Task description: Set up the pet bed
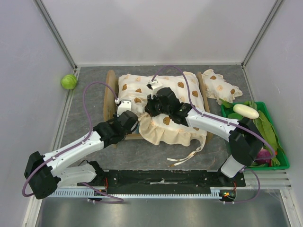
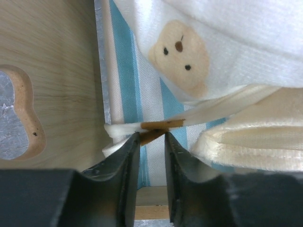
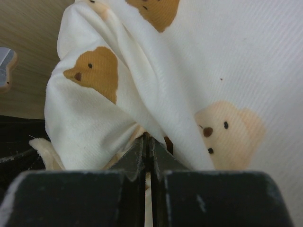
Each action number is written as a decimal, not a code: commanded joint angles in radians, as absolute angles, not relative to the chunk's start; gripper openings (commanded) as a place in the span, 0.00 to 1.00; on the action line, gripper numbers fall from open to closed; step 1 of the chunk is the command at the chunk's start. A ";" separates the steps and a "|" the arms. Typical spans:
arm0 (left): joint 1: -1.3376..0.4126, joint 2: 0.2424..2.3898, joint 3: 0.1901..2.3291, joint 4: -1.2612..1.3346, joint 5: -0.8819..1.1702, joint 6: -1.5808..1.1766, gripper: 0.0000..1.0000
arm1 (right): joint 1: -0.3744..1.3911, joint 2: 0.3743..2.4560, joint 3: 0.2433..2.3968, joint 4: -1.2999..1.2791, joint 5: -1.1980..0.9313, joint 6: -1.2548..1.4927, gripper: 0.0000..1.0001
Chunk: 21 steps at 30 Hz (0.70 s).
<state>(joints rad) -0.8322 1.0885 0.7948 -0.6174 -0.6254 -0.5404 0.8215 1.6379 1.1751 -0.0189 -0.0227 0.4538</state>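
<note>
The pet bed [image 1: 111, 92] lies in the middle of the table. Its light-wood headboard with a paw cutout [image 2: 47, 71] and its blue-and-white striped base [image 2: 127, 90] fill the left wrist view. The cream bear-print cushion [image 1: 161, 87] lies bunched over the bed. My left gripper [image 2: 151, 138] hovers over the striped base beside the headboard. Its jaws stand apart, with a cream cushion tie [image 2: 156, 125] lying across the tips. My right gripper [image 3: 147, 138] is shut on a fold of the cushion [image 3: 94, 109] near the bed's middle [image 1: 154, 105].
A small frilled bear-print pillow [image 1: 220, 87] lies just right of the bed. A green basket [image 1: 277, 142] of vegetables stands at the right edge. A green ball-shaped vegetable [image 1: 68, 81] sits at the far left. Loose cushion ties [image 1: 189, 153] trail toward the near edge.
</note>
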 commanded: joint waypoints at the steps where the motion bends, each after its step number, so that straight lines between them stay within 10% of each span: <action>1: -0.821 1.077 0.781 -0.580 -0.654 -0.537 0.29 | 0.802 1.654 1.209 -0.009 0.002 0.453 0.02; 7: -0.807 1.040 0.796 -0.609 -0.629 -0.523 0.02 | 0.802 1.657 1.209 -0.008 -0.023 0.459 0.02; 21: -0.801 0.953 0.960 -0.701 -0.512 -0.433 0.04 | 0.802 1.655 1.215 -0.008 -0.034 0.472 0.02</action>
<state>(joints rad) -0.8062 0.9745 0.9024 -0.6785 -0.5442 -0.4801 0.8177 1.6379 1.1751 -0.0189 -0.0486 0.4686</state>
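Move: The tie strap's brown-marked part is right at the left fingertips, about 1 cm ahead and 1 cm below the hand point. From that hand the bed's left side board is some 8 cm left and 8 cm ahead, the front rail about 6 cm back, and the bear-print cover's near corner roughly 7 cm ahead and 2 cm right. From the right hand, still pinching gathered cover, the strap lies about 8 cm left, 5 cm back and 6 cm lower. The left fingers finish shutting at the tie strap, then rise about 5 cm; the right keeps pinching the cover. ##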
